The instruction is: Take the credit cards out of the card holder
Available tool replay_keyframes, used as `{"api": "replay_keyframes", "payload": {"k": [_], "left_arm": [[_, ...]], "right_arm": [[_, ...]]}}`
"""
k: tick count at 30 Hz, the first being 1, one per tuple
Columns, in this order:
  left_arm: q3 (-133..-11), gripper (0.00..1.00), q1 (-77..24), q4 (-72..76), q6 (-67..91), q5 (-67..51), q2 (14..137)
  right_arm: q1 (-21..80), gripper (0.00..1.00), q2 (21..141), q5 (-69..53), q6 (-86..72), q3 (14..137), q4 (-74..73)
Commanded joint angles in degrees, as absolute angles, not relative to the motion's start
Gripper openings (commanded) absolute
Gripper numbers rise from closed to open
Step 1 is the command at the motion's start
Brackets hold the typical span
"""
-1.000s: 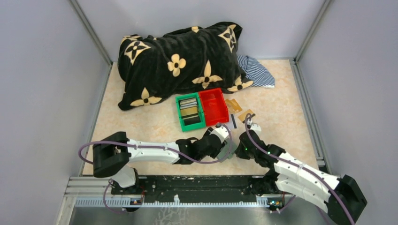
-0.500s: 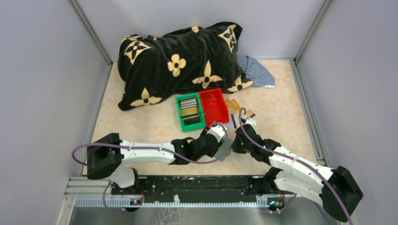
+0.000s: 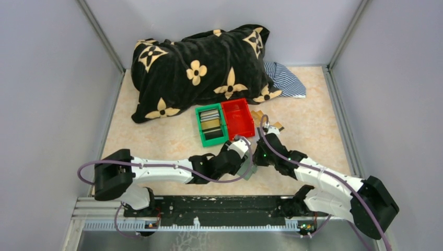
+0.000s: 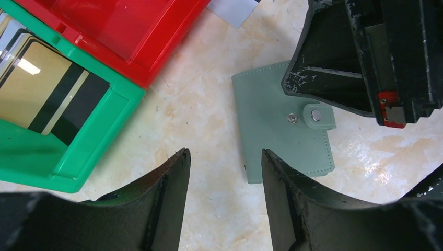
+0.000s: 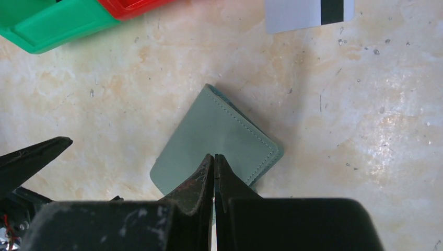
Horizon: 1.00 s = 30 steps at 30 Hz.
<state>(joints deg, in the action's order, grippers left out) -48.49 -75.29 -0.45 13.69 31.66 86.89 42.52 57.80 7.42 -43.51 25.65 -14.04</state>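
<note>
The grey-green card holder (image 4: 282, 125) lies folded flat on the table with its tab unsnapped. My right gripper (image 5: 214, 157) is shut, its tips over the holder's (image 5: 219, 130) near corner, nothing visible between them. My left gripper (image 4: 224, 154) stands open just left of the holder, its right finger (image 4: 277, 178) overlapping the holder's edge. A gold credit card (image 4: 47, 99) with a black stripe lies in the green bin (image 4: 125, 91). A white card (image 5: 308, 13) lies on the table beyond the holder. From above, both grippers (image 3: 245, 163) (image 3: 259, 151) meet in front of the bins.
The red bin (image 3: 237, 117) stands against the green bin (image 3: 211, 125), just beyond the grippers. Two gold cards (image 3: 258, 117) lie loose right of the red bin. A black flowered blanket (image 3: 201, 70) and striped cloth (image 3: 284, 78) fill the back.
My right arm has swung left and forward, bringing its shut gripper over the card holder. My left arm has shifted slightly; its jaws stay open.
</note>
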Motion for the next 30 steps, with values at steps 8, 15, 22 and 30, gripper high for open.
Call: {"api": "replay_keyframes", "payload": {"k": [8, 15, 22, 30], "left_arm": [[-50.21, 0.59, -75.54, 1.76, 14.17, 30.78, 92.41], [-50.91, 0.59, -75.44, 2.0, 13.22, 30.64, 94.33], [-50.74, 0.59, -74.72, 2.23, 14.71, 30.07, 95.96], [-50.61, 0.59, -73.75, 0.8, 14.34, 31.91, 96.77]], "right_arm": [[36.41, 0.0, 46.16, 6.26, -42.83, 23.42, -18.34], [36.09, 0.0, 47.4, 2.24, -44.62, 18.8, -14.1], [35.4, 0.0, 47.24, 1.43, -44.53, 16.69, -12.65], [34.99, 0.0, 51.17, -0.41, -44.21, 15.63, -7.06]]}}
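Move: Just behind and under the closed right fingers lies the grey card holder, its middle about 2 cm to their left, 2 cm back and 5 cm below. The loose white card is about 11 cm ahead of the right hand and 2 cm to its right. From the left hand, the card holder is roughly 6 cm to the right, 1 cm back and 9 cm below; the red tray is about 18 cm ahead and 2 cm right, the green tray about 16 cm ahead and 8 cm left. Lowering almost straight down by about 5 cm, the left hand brings its part-open fingers onto the card holder's left side, the nearer fingertip seeming to touch the leather. The right hand, still shut, first rises some 3 cm while swinging right and slightly forward, then drops and draws back to end low beside the card holder's right edge. ##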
